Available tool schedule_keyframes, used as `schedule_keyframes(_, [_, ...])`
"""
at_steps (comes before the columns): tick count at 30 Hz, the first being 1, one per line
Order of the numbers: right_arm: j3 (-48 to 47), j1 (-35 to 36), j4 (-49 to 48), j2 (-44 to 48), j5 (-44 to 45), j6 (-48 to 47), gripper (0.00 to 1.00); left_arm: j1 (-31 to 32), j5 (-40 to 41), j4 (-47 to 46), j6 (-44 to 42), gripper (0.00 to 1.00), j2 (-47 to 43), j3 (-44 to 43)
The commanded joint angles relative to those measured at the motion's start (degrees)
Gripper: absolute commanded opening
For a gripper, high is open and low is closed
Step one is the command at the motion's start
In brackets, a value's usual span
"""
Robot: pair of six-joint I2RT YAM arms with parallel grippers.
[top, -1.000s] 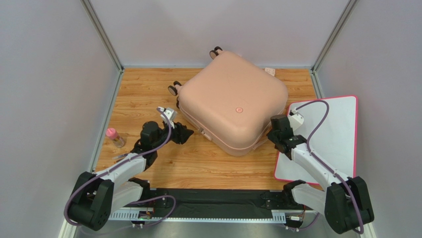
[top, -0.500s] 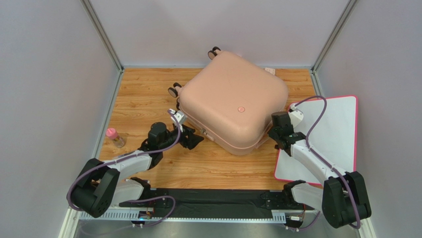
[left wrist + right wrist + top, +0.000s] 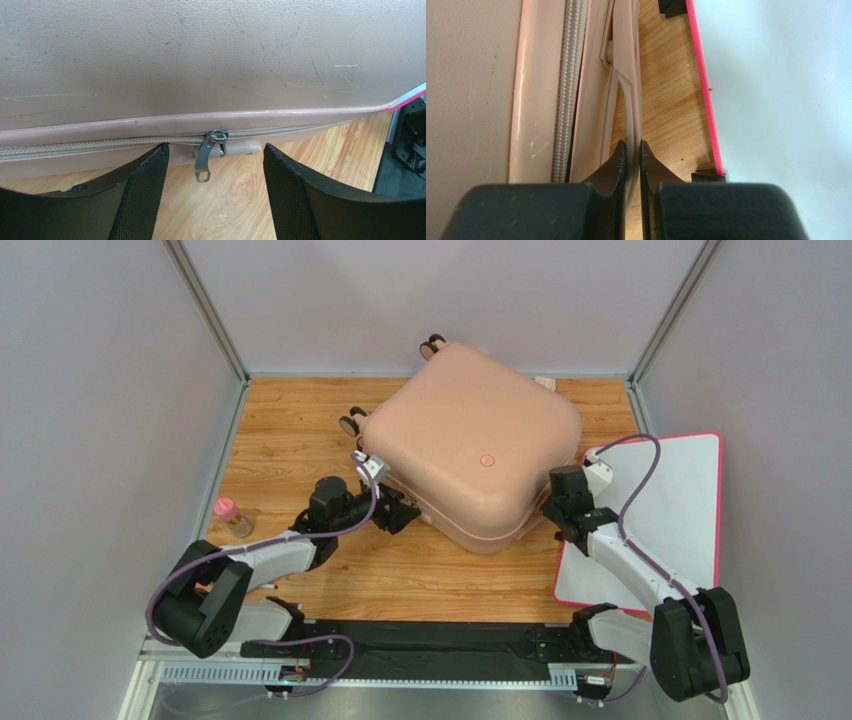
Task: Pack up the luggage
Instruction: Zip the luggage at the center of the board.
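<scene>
The luggage (image 3: 470,445), a pale pink hard-shell case, lies closed on the wooden table with its wheels toward the back left. My left gripper (image 3: 396,510) stands open at its near-left edge. In the left wrist view the metal zipper pull (image 3: 205,161) hangs from the zipper between the two fingers of that gripper (image 3: 215,150), touching neither. My right gripper (image 3: 553,512) is at the case's right side. In the right wrist view this gripper (image 3: 632,150) is shut on the thin pink side handle (image 3: 628,100) of the luggage (image 3: 471,90).
A small bottle with a pink cap (image 3: 232,517) stands near the table's left edge. A flat white board with a pink rim (image 3: 670,520) lies to the right, under my right arm. Grey walls close in on three sides.
My left arm has moved right, up to the luggage's near-left edge, and its jaws have opened wider. The right gripper has stayed shut at the case's right side.
</scene>
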State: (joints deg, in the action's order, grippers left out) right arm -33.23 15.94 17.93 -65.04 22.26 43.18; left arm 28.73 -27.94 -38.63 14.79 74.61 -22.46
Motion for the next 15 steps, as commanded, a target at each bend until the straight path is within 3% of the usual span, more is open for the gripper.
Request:
schedule_keyframes(1, [2.0,-0.6,2.3,-0.2,-0.2,-2.1,0.00,0.7,1.4,-2.1,-3.3,0.76,1.9,-2.8])
schedule_keyframes(3, [2.0,-0.5,2.1,-0.3,-0.4,-2.1,0.00,1.3,1.5,-2.4,-3.6,0.73,2.5,-3.2])
schedule_keyframes(7, [1.9,-0.6,1.9,-0.8,-0.8,-2.0,0.00,2.3,1.5,-2.4,-4.3,0.55,3.7,-4.3])
schedule_keyframes(15, [2.5,-0.6,1.5,-0.9,-1.3,-1.8,0.00,3.2,4.7,-2.7,-3.1,0.41,4.8,-4.6])
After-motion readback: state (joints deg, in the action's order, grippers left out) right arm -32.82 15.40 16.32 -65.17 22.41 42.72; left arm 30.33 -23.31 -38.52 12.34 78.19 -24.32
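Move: The zipper pull hangs between the left hand's open fingers, roughly 2 cm ahead, 1 cm to the right and 1 cm below the point where they close. The luggage's side handle sits some 1 cm ahead, 3 cm right and 3 cm down. The luggage's middle lies about 13 cm ahead and 10 cm right, level in height. From the right hand, the same pull is about 27 cm left, 3 cm back and 4 cm higher. Around the zipper pull the left fingers narrow by nearly half their opening without shutting, while the left hand eases about 1.5 cm forward, towards the pull and the luggage's seam, and sinks about 1 cm, barely turning. The right hand keeps its pinch on the luggage's carry handle and all but stays in place. ##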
